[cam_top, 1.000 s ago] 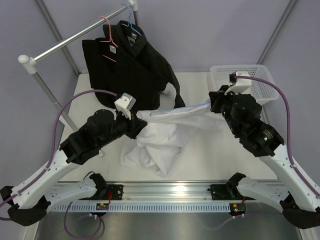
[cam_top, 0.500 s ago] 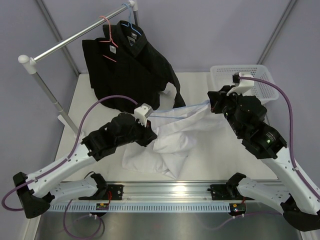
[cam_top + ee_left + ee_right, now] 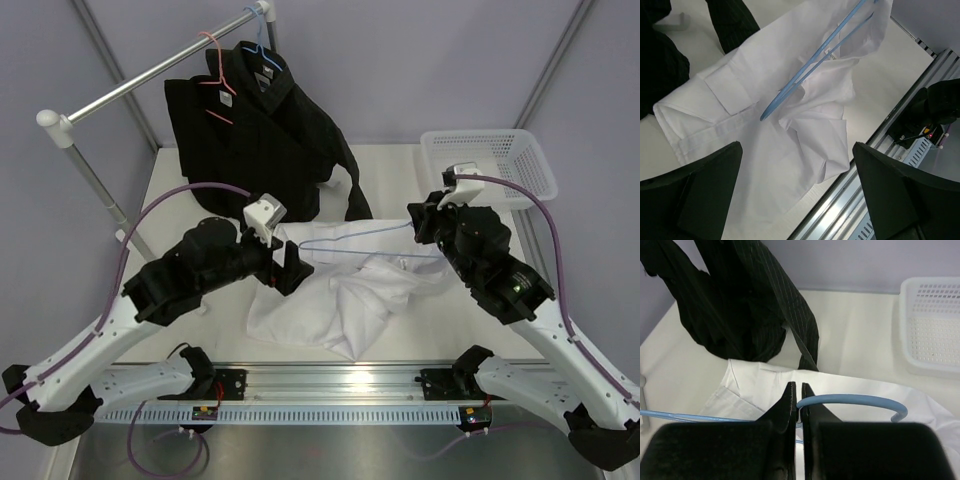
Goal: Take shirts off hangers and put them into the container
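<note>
A white shirt (image 3: 335,300) lies crumpled on the table between the arms. My left gripper (image 3: 292,270) hovers open over its left part with nothing between the fingers; in the left wrist view the white shirt (image 3: 790,125) fills the space below the gripper (image 3: 800,200). My right gripper (image 3: 416,222) is shut on the hook of a light blue hanger (image 3: 350,236), whose bare wire stretches left above the shirt. The right wrist view shows the gripper (image 3: 798,396) pinching the hanger (image 3: 855,400). Two black shirts (image 3: 255,140) hang on the rail. The container (image 3: 500,150) stands at the back right.
A silver rail (image 3: 150,75) on a post crosses the back left, carrying a pink-red hanger (image 3: 215,50) and a blue hanger (image 3: 262,45). A black sleeve (image 3: 352,195) trails onto the table near the white shirt. The metal base rail (image 3: 340,385) runs along the near edge.
My left gripper has opened and let go of the white shirt, then drawn back to the left. The shirt has dropped onto the table. The right gripper keeps the hanger.
</note>
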You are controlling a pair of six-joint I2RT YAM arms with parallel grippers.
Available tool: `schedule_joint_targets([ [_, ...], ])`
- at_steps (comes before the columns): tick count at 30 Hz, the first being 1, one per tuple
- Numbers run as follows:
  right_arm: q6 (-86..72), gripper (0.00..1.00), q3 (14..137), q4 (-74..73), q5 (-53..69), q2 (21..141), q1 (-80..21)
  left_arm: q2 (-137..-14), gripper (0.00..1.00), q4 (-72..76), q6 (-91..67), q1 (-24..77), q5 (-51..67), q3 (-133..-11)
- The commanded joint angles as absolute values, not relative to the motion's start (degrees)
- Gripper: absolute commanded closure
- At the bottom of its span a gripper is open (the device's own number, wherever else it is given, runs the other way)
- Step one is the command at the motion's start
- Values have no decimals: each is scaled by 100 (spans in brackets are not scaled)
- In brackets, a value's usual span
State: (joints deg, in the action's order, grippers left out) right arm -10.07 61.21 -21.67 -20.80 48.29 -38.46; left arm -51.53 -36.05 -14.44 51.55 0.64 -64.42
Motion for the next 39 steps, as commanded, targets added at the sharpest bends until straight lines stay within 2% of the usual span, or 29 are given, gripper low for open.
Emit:
schedule_joint_targets([
  [1,-686,100,6065,-1705,-1838,4912,-3814,-4975,1,-3884,-863,5150,-35,-6951],
  [7,-519,100,6073,-1556,-1337,5194,-3815,-5623,2,-3999,-476,5150,579,-7523],
  [15,-282,100,6188,-1600,-343,5352,-3858,-7161,16,-4201,272,5150,1299,-8296],
  [21,-237,100,6214,-1582,-106,5423,-3920,-7514,28,-4201,246,5150,1512,-8376],
  [24,-220,100,6258,-1573,-62,5467,-3929,-7594,43,-4201,220,5150,1626,-8279],
  [25,-220,100,6267,-1582,-44,5493,-3937,-7611,52,-4201,202,5150,1669,-8236],
  [29,-220,100,6310,-1538,-26,5511,-3946,-7673,71,-4201,185,5150,1784,-8148],
  [39,-264,100,6407,-1503,237,5370,-3955,-7664,71,-4192,150,5150,1863,-7972],
])
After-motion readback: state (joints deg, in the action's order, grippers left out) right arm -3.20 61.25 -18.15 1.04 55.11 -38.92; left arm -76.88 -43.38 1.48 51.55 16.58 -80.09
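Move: The blue hanger's free end is about 6 cm ahead of the open left gripper, 3 cm to its right and some 2 cm lower. The white shirt lies roughly 8 cm ahead, 7 cm right and 28 cm below, and the lowest black sleeve about 26 cm ahead, 12 cm right and 22 cm down. From the right gripper, already pinching the hanger's neck, the left gripper is about 27 cm left, 8 cm back and 4 cm lower. Swing the hanger to the left gripper: keep the right fingers shut on its neck, carry it about 7 cm left and slightly down, turning counter-clockwise. Lift the left gripper briefly, then bring it about 7 cm right and down past its starting height, turning some 20 degrees clockwise, and close it to about a third open around the hanger's bars. ##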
